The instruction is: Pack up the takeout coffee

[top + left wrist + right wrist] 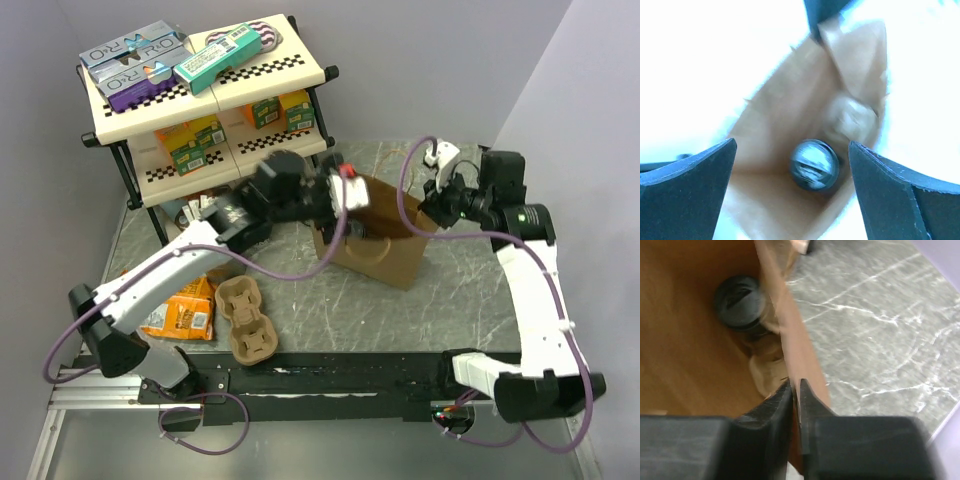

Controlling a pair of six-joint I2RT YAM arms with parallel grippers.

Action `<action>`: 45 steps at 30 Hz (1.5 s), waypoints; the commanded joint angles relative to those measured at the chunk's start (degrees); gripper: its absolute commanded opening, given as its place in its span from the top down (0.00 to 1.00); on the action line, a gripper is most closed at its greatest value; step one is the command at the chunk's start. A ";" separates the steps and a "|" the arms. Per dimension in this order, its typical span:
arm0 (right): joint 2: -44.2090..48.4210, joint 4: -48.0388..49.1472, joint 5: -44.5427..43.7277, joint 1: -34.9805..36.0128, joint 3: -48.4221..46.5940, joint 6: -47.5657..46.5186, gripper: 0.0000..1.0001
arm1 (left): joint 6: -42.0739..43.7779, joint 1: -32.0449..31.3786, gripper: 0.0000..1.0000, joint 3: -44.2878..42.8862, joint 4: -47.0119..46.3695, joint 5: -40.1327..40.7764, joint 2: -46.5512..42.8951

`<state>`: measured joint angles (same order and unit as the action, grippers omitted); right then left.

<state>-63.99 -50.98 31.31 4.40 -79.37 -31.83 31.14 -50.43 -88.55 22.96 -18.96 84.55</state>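
The takeout coffee stands at the bottom of the brown paper bag, its round black lid facing up. My left gripper hangs over the bag's mouth, open wide, with nothing between its fingers and the cup well below them. In the top view the left gripper is at the bag's left rim. My right gripper is shut on the bag's thin right wall, pinching it at the rim. From above, the right gripper sits at the bag's upper right corner.
A pulp cup carrier lies inside the bag, its other well next to the cup. Another brown pulp cup carrier and an orange snack packet lie at the front left. A two-level shelf of boxes stands at the back left.
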 commanded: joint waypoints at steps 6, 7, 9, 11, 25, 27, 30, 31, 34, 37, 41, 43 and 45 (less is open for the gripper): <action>-5.98 2.82 1.92 -1.94 -8.86 3.53 0.36 | -11.36 10.52 0.01 -6.82 4.27 10.87 -9.57; -5.80 2.90 1.30 -2.03 -9.65 3.88 0.33 | -11.88 11.84 0.01 -5.94 6.90 11.75 -11.67; -4.57 3.43 0.60 -2.29 -10.71 4.67 0.24 | -12.76 15.70 0.01 -3.75 9.89 12.02 -13.79; -2.65 4.04 -0.63 -2.82 -11.41 6.07 0.18 | -13.12 19.30 0.01 -2.07 14.29 11.32 -16.95; 7.38 9.58 -2.66 -3.09 -10.63 13.64 0.00 | -15.22 32.41 0.48 2.25 31.27 7.62 -11.09; 8.26 9.32 -2.83 -3.08 -9.75 13.73 0.00 | -16.80 33.91 0.50 2.07 30.31 7.88 -10.29; 8.97 9.23 -3.10 -3.09 -8.79 14.08 0.00 | -17.86 34.35 0.51 1.63 28.90 9.28 -8.97; 9.23 9.06 -2.75 -3.09 -8.69 14.17 0.00 | -18.04 34.44 0.52 1.02 28.81 9.47 -7.66; 9.32 8.88 -2.66 -3.09 -8.52 14.26 0.00 | -18.30 35.14 0.55 -1.79 29.33 10.78 -5.37; 9.23 8.53 -2.57 -3.00 -8.61 13.99 0.00 | -18.04 35.58 0.56 -4.08 30.56 10.53 -3.09; 8.79 8.09 -2.92 -3.08 -9.22 13.38 0.00 | -18.57 35.85 0.59 -4.79 31.44 10.78 -1.68; 8.70 7.92 -3.01 -3.09 -9.22 12.94 0.00 | -18.57 35.85 0.59 -4.61 31.53 11.22 -1.32; 8.62 7.83 -3.01 -3.00 -9.31 12.68 0.00 | -18.65 35.93 0.60 -4.61 32.41 11.67 -1.32</action>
<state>-55.33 -43.51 28.49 1.58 -87.72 -19.20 13.93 -14.74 -91.37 53.69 -8.73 83.22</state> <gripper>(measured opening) 0.997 0.412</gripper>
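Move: The right hand still pinches the rim of the paper bag, whose middle is about 10 cm to its left, 2 cm back and 15 below. From the left hand, the bag's middle is 5 cm ahead, 8 to the right and 19 below; the wrapped straws stand some 28 cm left, 5 ahead and 17 below. The paper cups are about 19 cm left, 12 ahead and 24 below that hand; the drink carrier is 21 left, 8 back and 28 below. Its fingers springing wide open, the right hand lets go of the bag rim after edging forward, then lifts about 12 cm clear and tips up some 20 degrees. The left hand swings over 25 cm left in an arc from above the bag to the straws, rising then sinking well below its start, turning counter-clockwise and narrowing its fingers to under half open. ##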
